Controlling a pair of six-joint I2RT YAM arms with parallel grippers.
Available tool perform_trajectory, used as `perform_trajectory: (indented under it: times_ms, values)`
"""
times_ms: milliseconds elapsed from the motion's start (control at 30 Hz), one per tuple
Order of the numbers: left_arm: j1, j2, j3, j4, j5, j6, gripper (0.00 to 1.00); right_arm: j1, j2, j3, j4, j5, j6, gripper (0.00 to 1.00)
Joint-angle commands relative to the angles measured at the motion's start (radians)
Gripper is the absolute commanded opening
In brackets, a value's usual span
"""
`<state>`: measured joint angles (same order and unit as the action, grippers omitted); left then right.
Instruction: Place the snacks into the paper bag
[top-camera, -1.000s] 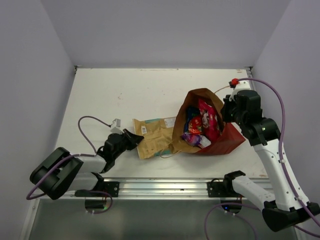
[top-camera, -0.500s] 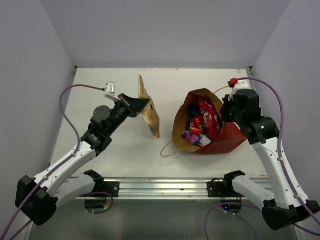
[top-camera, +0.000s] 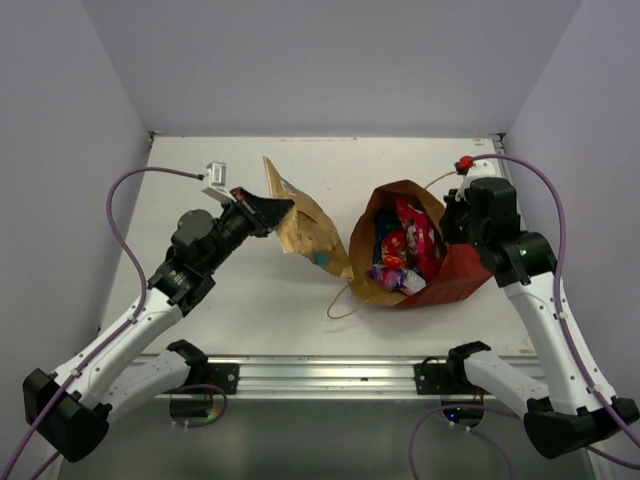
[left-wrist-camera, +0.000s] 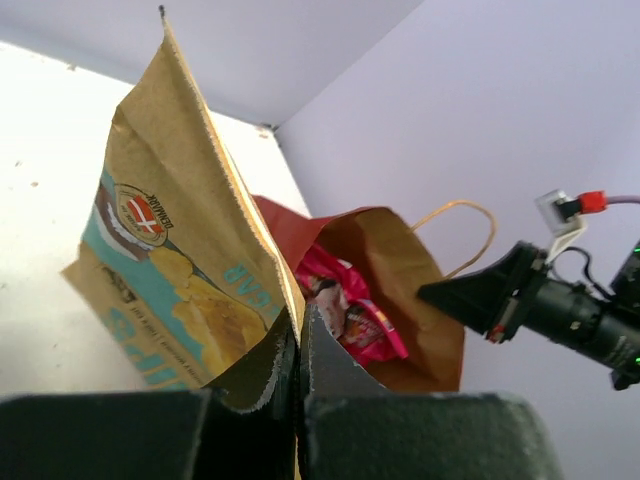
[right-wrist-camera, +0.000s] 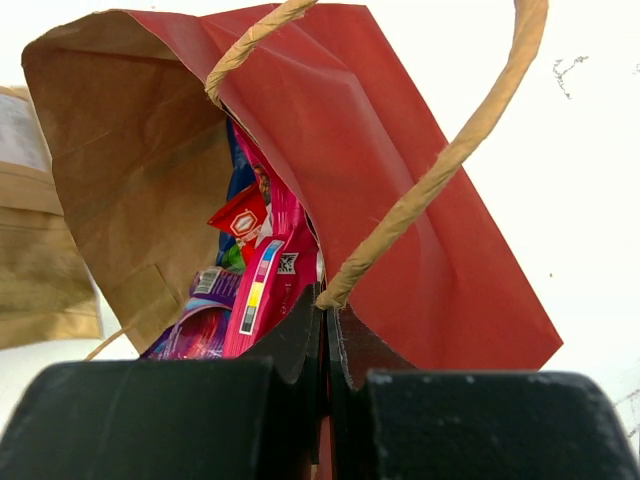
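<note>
The paper bag (top-camera: 455, 280) lies tilted on the table with its mouth toward the left. My right gripper (top-camera: 447, 225) is shut on the bag's rim where the string handle (right-wrist-camera: 430, 170) joins, jaws (right-wrist-camera: 326, 310) pressed together. Inside the bag (right-wrist-camera: 420, 230) are a pink packet (right-wrist-camera: 270, 270), a purple one (right-wrist-camera: 195, 325), a small red-orange one (right-wrist-camera: 240, 215) and a blue one (right-wrist-camera: 236, 175). My left gripper (top-camera: 272, 212) is shut on the middle of one edge of the tan kraft pouch (top-camera: 308, 232), which hangs above the table just left of the bag's mouth. The left wrist view has the pouch (left-wrist-camera: 170, 250) pinched at the jaws (left-wrist-camera: 298, 335).
The bag's other string handle (top-camera: 340, 300) trails on the table in front of it. A metal rail (top-camera: 320, 372) runs along the near edge. Walls close in the left, back and right sides. Purple cables loop off both arms.
The left gripper closed on the pouch where it lay flat near the front and has lifted it nearly straight up beside the bag's mouth. The right arm has held still.
</note>
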<state>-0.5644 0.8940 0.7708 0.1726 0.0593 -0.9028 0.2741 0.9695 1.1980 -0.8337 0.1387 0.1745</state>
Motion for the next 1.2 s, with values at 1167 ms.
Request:
perform_trajectory:
  times_ms: [1167]
  values:
    - [-0.152, 0.266, 0.545, -0.079, 0.339, -0.01, 0.0, -0.006, 0.011, 0.032, 0.012, 0.018, -0.012, 0.0]
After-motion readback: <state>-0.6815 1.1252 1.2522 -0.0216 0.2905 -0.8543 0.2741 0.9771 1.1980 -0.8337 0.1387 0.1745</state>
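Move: The left hand pinches the edge of the brown chips bag. The paper bag's open mouth lies about 20 cm to its right, level ahead and some 18 cm lower; the snacks inside sit roughly 22 cm right, 1 cm back and 25 cm below, and the loose rope handle about 9 cm right, 10 cm back and 29 cm below. From the right hand, which grips the far rim, the mouth is some 9 cm left, level ahead and 10 cm lower. Keeping its pinch on the chips bag, the left hand first dips about 11 cm while swinging some 5 cm left, away from the paper bag, its wrist rolling left side up and turning a little counter-clockwise. It then reverses, sweeping up and right towards a place higher over the mouth's left side and easing back, to finish about 10 cm above and 7 cm right of its start, the wrist swung back clockwise some 35 degrees, while the right hand stays still and keeps the rim held. ##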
